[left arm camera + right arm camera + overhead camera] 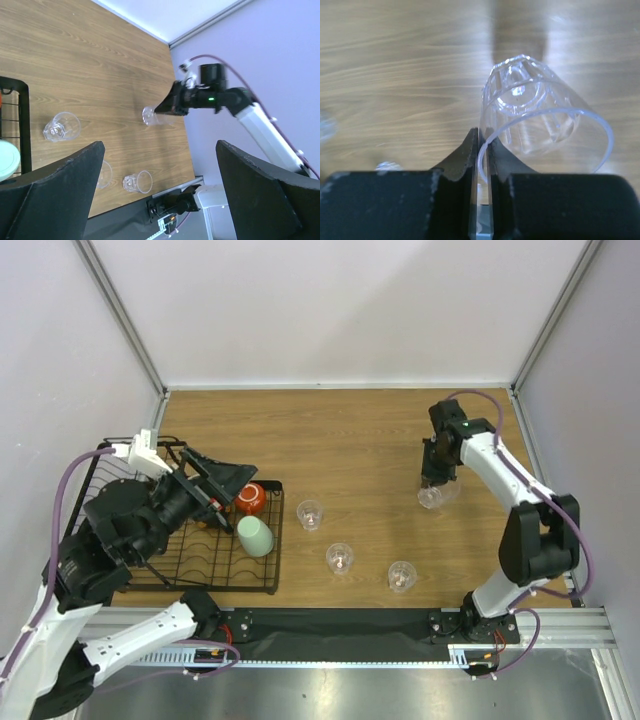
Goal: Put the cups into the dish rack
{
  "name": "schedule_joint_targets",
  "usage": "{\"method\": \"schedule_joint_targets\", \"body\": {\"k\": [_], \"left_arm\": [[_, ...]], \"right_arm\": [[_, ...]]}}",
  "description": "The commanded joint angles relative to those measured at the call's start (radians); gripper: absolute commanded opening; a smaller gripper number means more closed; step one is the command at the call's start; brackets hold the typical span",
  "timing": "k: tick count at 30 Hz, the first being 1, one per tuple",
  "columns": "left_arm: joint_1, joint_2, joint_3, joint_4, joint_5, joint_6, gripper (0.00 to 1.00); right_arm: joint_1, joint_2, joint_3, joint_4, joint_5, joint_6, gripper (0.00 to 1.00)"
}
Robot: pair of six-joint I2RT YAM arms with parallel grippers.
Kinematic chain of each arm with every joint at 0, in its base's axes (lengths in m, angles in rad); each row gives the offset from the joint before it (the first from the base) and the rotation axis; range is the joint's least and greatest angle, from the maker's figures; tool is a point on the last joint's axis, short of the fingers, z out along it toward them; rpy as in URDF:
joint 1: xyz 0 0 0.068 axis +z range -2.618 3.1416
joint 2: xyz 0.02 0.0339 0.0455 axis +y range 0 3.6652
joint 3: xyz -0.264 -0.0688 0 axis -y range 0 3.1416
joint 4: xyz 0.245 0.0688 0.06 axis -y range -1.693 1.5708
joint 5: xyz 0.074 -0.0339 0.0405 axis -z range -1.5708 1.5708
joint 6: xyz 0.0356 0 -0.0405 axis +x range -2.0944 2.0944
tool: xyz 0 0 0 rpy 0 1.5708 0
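My right gripper (482,150) is shut on the rim of a clear tumbler (540,120), one finger inside the wall and one outside. The tumbler (437,497) hangs tilted at the right of the table under that gripper (437,480). Three more clear tumblers (310,514) (340,558) (402,575) stand on the wood in the middle. The black wire dish rack (120,575) at the left holds an orange-red cup (250,498) and a mint-green cup (255,536). My left gripper (222,492) hovers open over the rack's right end, with nothing between its fingers (55,190).
The left wrist view looks across the table at the right arm (260,120), the held tumbler (150,116) and three loose tumblers (62,126) (137,181). White walls close the back and sides. A black strip with the arm bases (330,625) runs along the near edge.
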State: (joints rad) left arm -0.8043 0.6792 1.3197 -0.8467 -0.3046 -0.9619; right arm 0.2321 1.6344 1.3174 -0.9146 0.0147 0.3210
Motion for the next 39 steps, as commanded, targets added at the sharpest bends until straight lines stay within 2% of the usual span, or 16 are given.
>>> {"method": "schedule_joint_targets", "body": {"k": [1,9,10,13,14,16,18,19,20,25,30,32,35,39], "left_arm": [[0.007,0.037,0.029,0.026,0.045,0.055,0.99],[0.005,0.106,0.073,0.024,0.084,0.156,1.00],[0.005,0.114,0.070,0.040,0.094,0.167,1.00],[0.005,0.129,0.065,0.076,0.137,0.195,1.00],[0.005,0.131,0.052,0.112,0.154,0.202,1.00],[0.007,0.134,0.033,0.147,0.206,0.204,1.00],[0.005,0.132,0.006,0.201,0.235,0.186,1.00],[0.007,0.134,-0.003,0.221,0.257,0.181,1.00],[0.005,0.135,-0.017,0.239,0.269,0.178,1.00],[0.005,0.161,-0.031,0.327,0.349,0.170,1.00],[0.007,0.192,-0.033,0.337,0.426,0.160,1.00],[0.005,0.186,-0.068,0.392,0.458,0.155,1.00],[0.007,0.174,-0.118,0.489,0.489,0.127,1.00],[0.007,0.175,-0.145,0.560,0.532,0.111,1.00]], "right_arm": [[0.000,-0.125,0.086,0.003,-0.180,0.015,0.02],[0.006,-0.284,0.114,0.066,-0.577,0.081,0.02],[0.007,-0.295,0.109,0.092,-0.676,0.113,0.02],[0.013,-0.344,0.076,0.169,-0.826,0.186,0.02],[0.015,-0.355,0.031,0.248,-0.916,0.219,0.02],[0.021,-0.393,-0.029,0.360,-1.004,0.361,0.03],[0.032,-0.421,-0.117,0.558,-1.083,0.487,0.02],[0.035,-0.435,-0.139,0.622,-1.096,0.598,0.02],[0.045,-0.455,-0.155,0.726,-1.110,0.642,0.02],[0.085,-0.478,-0.176,0.896,-1.151,0.794,0.01],[0.131,-0.492,-0.184,1.170,-1.164,1.010,0.01],[0.151,-0.484,-0.196,1.300,-1.171,1.108,0.01],[0.187,-0.473,-0.205,1.405,-1.162,1.173,0.00],[0.231,-0.461,-0.202,1.438,-1.147,1.196,0.00]]}}
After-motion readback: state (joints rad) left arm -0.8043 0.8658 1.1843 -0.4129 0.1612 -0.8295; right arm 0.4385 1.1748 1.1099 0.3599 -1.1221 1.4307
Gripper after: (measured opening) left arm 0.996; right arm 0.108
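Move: The clear cup hangs by its rim from the right fingers, its middle about 4 cm below them and 2 cm right. The place it is taken to, the open left gripper, is roughly 38 cm left of the right hand, 16 cm back and 29 cm up. On the table, the near glass stands some 29 cm left of the right hand and 6 cm back, the middle glass 22 cm left and 16 back, both about 7 cm lower. From the left hand the clear cup is about 40 cm right, 15 cm ahead and 33 cm down. The clear cup, already off the table and still pinched by its rim, is carried steeply up about 32 cm, leftward some 19 and back 15 by the right hand, whose fingers swing from pointing down to pointing left, turning the cup's base towards the left gripper. The left hand comes to meet it, about 12 cm rightward, yawing clockwise with its fingers kept wide open. ##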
